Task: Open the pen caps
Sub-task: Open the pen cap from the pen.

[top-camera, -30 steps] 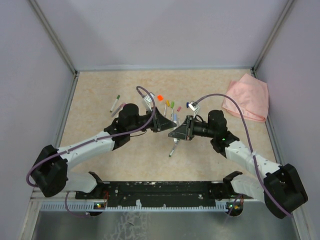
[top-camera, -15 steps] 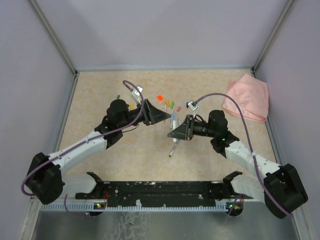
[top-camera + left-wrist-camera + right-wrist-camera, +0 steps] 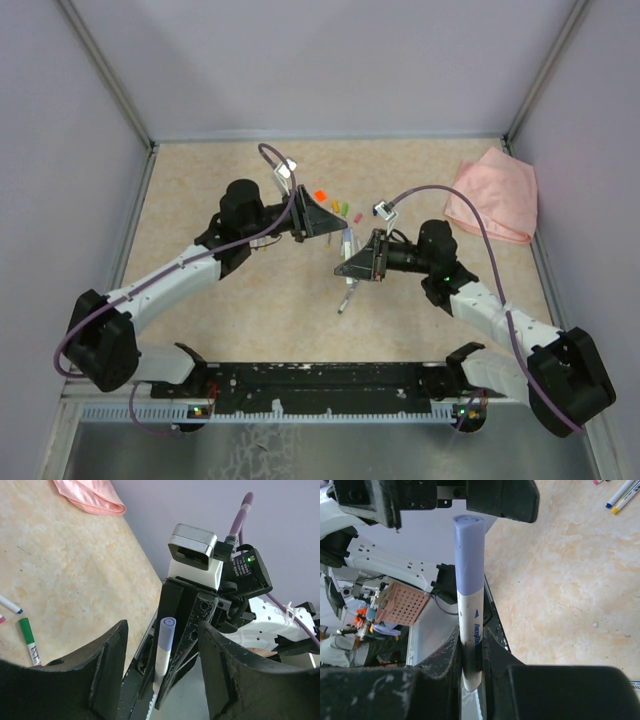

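My right gripper [image 3: 470,647] is shut on the white barrel of a pen [image 3: 469,615], and its lavender pen cap [image 3: 468,555] sits on the end, pointing at the left gripper. In the top view the right gripper [image 3: 352,262] holds that pen [image 3: 347,242] above mid-table. The left gripper [image 3: 325,221] hovers just beyond the cap. In the left wrist view, the left gripper [image 3: 161,630] is open, its fingers either side of the lavender cap [image 3: 167,629] without touching it. Loose pen caps lie behind them: orange [image 3: 320,193], green [image 3: 346,208], pink [image 3: 358,215].
A pink cloth [image 3: 495,195] lies at the far right. Another pen [image 3: 346,295] lies on the table under the right gripper. A green-capped pen [image 3: 29,641] and a blue-tipped one [image 3: 10,604] lie near the left gripper. Grey walls enclose the table.
The left gripper has opened from shut, and the left arm swung left, then back to a spot slightly farther from the right gripper. The right arm and its pen stayed put.
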Robot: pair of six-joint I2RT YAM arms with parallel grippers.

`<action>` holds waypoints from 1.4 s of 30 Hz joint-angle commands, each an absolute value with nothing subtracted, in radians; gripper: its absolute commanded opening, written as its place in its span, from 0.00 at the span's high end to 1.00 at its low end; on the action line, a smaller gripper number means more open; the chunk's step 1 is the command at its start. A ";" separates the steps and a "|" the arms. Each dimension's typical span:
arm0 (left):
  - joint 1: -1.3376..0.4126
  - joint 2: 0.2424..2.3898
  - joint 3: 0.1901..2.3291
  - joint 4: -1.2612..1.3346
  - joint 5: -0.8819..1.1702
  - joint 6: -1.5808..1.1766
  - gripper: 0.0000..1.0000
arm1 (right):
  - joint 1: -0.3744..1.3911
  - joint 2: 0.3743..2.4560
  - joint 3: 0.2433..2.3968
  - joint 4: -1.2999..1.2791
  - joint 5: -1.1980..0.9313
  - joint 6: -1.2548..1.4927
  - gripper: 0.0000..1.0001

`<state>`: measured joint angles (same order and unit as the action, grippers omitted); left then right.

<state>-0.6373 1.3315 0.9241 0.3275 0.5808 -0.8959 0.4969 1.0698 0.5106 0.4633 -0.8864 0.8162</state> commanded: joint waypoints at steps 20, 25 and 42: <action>-0.669 1.445 0.997 0.369 0.691 -0.918 0.82 | 0.507 1.096 0.523 0.541 -0.927 0.830 1.00; -0.669 1.451 0.996 0.381 0.697 -0.915 1.00 | 0.507 1.105 0.527 0.539 -0.928 0.827 1.00; -0.669 1.402 0.901 0.516 0.604 -0.936 1.00 | 0.506 1.025 0.531 0.614 -0.709 0.946 0.61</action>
<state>-0.6659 1.4395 0.9310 0.4335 0.6533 -0.9230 0.5011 1.0546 0.5106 0.5030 -0.7685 0.8940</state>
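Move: Just right of the open left fingers, about 3 cm off, 2 cm back and 2 cm lower, is the lavender cap of the pen that the right hand holds by its body. From the right hand this cap lies some 5 cm ahead, level sideways and 4 cm higher. Down on the table, the green-capped pen lies about 2 cm ahead and 2 cm right of the right hand, some 21 cm below; the pink cap is roughly 24 cm ahead, 4 cm right. Easing some 3 cm to the right, down and a little back, the left hand brings its open fingers around the lavender cap and pinches it shut while the right hand holds the pen's body nearly still. Once the cap is gripped, the right fingers open part-way around the body and that hand shifts about 2 cm forward and slightly up. ##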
